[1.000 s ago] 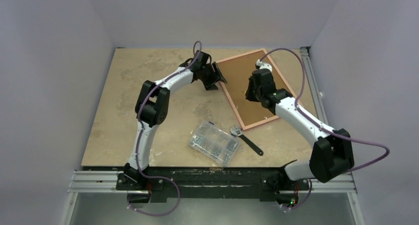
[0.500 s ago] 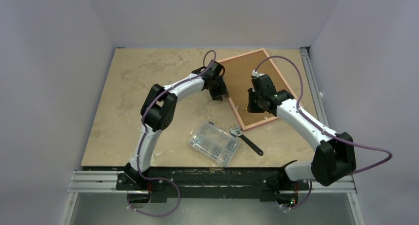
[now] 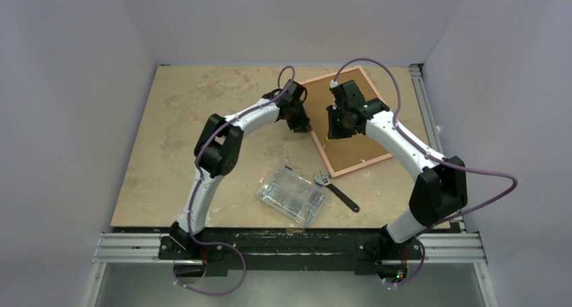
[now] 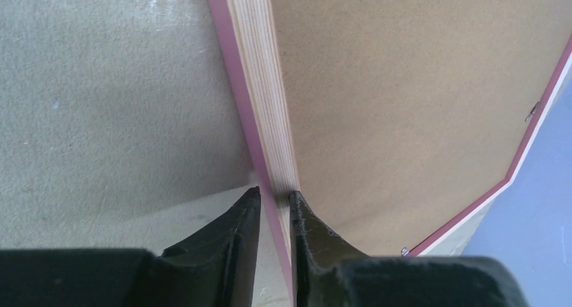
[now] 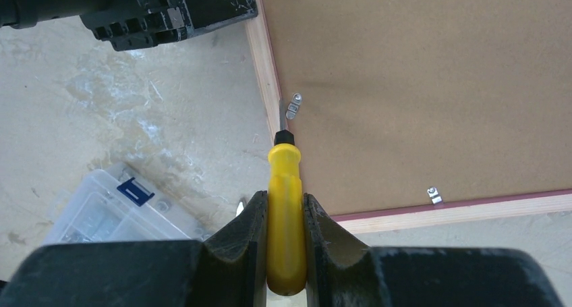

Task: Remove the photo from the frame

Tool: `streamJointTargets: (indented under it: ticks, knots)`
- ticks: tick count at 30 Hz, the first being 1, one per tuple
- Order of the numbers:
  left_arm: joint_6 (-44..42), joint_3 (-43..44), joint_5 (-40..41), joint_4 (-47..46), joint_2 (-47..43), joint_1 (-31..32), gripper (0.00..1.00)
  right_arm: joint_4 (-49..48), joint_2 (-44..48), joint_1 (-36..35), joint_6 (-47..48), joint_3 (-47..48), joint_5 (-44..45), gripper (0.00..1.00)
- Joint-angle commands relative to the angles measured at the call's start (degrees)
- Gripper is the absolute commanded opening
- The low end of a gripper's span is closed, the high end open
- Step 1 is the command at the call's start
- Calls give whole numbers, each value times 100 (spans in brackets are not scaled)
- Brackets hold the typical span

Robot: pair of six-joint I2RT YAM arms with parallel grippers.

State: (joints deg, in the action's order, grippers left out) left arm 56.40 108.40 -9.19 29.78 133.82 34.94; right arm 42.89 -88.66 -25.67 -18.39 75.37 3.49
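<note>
The pink frame [image 3: 354, 152] lies face down at the back right of the table, its brown fibreboard back [image 5: 418, 84] turned up. The photo is hidden beneath that back. My left gripper [image 3: 301, 126] is shut on the frame's left rail [image 4: 260, 84], one finger on the pink outer side, the other on the pale wood [image 4: 275, 198]. My right gripper [image 5: 285, 199] is shut on a yellow-handled screwdriver [image 5: 284, 179]. Its tip rests at a small metal tab [image 5: 293, 106] by the left rail. The right gripper [image 3: 335, 130] hovers over the frame's left half.
A clear screw box [image 3: 292, 195] sits at the front middle of the table, with a black adjustable wrench [image 3: 335, 189] just to its right. A second metal tab [image 5: 433, 196] lies near the frame's near rail. The left gripper's body [image 5: 168, 10] is close to the screwdriver tip.
My left gripper moved onto the frame's left rail and closed on it. My right arm moved slightly left over the frame, carrying the screwdriver to the tab at the left rail.
</note>
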Motion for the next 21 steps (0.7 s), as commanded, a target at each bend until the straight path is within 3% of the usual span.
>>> streamJointTargets:
  ticks: [1,12,21]
  knots:
    - [-38,-4,62,-198,66,20,19,378,-248,-99,98,436,161,0]
    - [36,-99,-58,-341,56,16,1,546,-651,-393,5,622,403,0]
    - [47,-101,-29,-278,39,17,0,1331,-891,-552,53,850,481,0]
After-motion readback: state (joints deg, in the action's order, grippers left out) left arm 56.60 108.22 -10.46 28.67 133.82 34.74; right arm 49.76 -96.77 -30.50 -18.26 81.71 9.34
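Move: The right hand holds the yellow screwdriver above the frame back. The metal clip at the left rail lies about 4 cm ahead of that hand, 3 cm to its left and 11 cm below; the lower clip is some 1 cm back, 9 cm to the right, the wrench about 11 cm back and 1 cm to the right. The left hand has the rail spot right under its fingertips, 1 cm down, with the metal clip roughly 6 cm back and 5 cm to its right. Keeping its grip on the yellow handle, the right hand lowers the screwdriver about 2 cm to bring the tip down between the left rail and the metal clip's outer end, then holds that height while drifting about 1 cm left in all and rolling some 10 degrees, so that the fingers point more steeply down and the handle comes upright. Meanwhile the left hand stays in place on the frame's left rail and closes its nearly shut fingers fully, the tips together on top of the rail rather than around it. ##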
